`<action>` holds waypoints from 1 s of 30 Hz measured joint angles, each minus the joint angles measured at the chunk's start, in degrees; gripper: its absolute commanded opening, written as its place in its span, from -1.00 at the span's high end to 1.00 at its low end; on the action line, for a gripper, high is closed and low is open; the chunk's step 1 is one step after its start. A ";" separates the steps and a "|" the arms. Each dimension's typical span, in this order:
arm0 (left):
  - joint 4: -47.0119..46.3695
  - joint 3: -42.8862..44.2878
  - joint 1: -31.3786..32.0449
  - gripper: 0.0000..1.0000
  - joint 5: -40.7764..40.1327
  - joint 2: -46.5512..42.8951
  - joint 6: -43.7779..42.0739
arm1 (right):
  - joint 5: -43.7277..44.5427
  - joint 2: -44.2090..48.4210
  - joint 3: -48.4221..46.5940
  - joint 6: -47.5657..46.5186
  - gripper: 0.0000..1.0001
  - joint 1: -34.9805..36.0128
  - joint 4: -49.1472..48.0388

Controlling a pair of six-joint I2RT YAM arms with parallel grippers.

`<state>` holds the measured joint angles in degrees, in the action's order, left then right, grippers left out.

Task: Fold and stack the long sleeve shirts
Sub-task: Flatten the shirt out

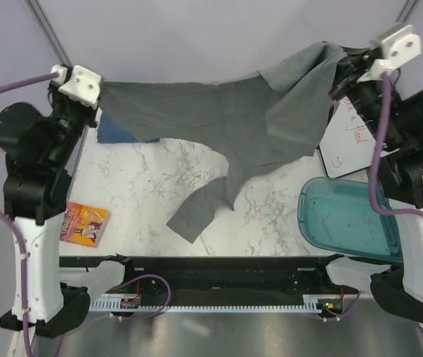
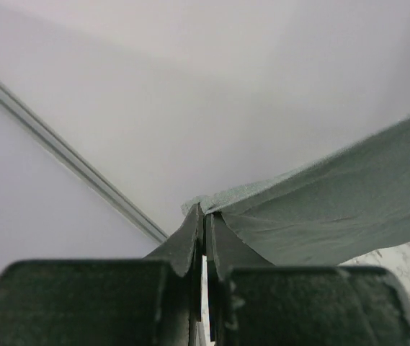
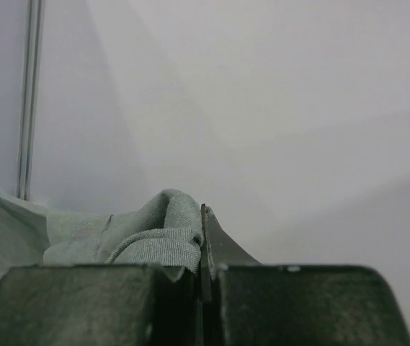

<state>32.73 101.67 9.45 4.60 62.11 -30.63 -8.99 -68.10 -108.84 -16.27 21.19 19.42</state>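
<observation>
The plain grey long sleeve shirt [image 1: 218, 119] hangs stretched across the back of the table, lifted between both arms. My left gripper [image 1: 98, 95] is shut on its left edge. In the left wrist view the cloth [image 2: 334, 209] runs off to the right from the closed gripper [image 2: 206, 214]. My right gripper [image 1: 343, 74] is shut on a bunched fold at the shirt's right end. The right wrist view has that fold [image 3: 154, 231] pinched by the gripper [image 3: 203, 214]. One sleeve [image 1: 196, 212] trails down onto the marble top. A corner of the blue shirt [image 1: 126, 132] peeks out beneath the grey one.
A colourful paperback book [image 1: 85, 224] lies near the left arm. A teal bin [image 1: 349, 219] sits at the right front, with a white card with handwriting [image 1: 345, 137] behind it. A black rail [image 1: 218, 271] runs along the near edge.
</observation>
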 measured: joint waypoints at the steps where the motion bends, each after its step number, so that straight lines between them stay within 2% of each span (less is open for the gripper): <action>1: -0.26 0.57 0.02 0.96 0.00 -1.16 0.28 | -0.09 0.07 -1.99 0.44 1.00 0.00 -0.22; 8: -0.72 3.93 0.04 0.97 -0.85 -9.29 1.33 | -1.22 3.56 -9.01 4.04 1.00 0.02 -0.55; 12: -0.74 6.84 0.07 0.96 -1.55 -11.17 1.70 | -3.02 5.53 -11.65 6.08 1.00 0.02 0.15; 18: -1.05 12.92 0.20 0.96 -1.51 -11.15 2.32 | -6.97 3.72 -22.23 9.60 1.00 -0.68 0.98; 26: -1.88 24.63 0.31 0.97 -0.57 -9.49 4.46 | -14.14 4.59 -23.58 16.70 1.00 -8.55 -7.78; 30: -3.10 27.54 0.31 0.97 1.14 -9.75 6.47 | -15.89 6.01 -23.41 18.38 1.00 -12.35 -13.68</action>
<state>29.63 129.21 9.76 5.74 52.36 -24.16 -24.88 -62.08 -132.25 2.11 8.84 5.74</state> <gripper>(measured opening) 0.029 0.013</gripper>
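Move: Both closed hands already hold the grey shirt high up, its middle sagging roughly 25 cm to the left hand's right, 4 cm back and 20 below; from the right hand it is about 24 cm left, 4 back and 25 below. The blue shirt lies some 28 cm ahead of the left hand and 4 left, the book about 9 back and 22 left, both 53 below. The teal bin is roughly 8 cm back and 25 right of the right hand, 57 below. Both grippers keep their pinch on the grey shirt's upper edge and haul it together back towards the arms' bases and upward, each about 24 cm back and nearly 20 up, drifting a few centimetres apart as they go. The wrists tip the fingers up by 35 to 40 degrees on the way; neither hand lets go. ##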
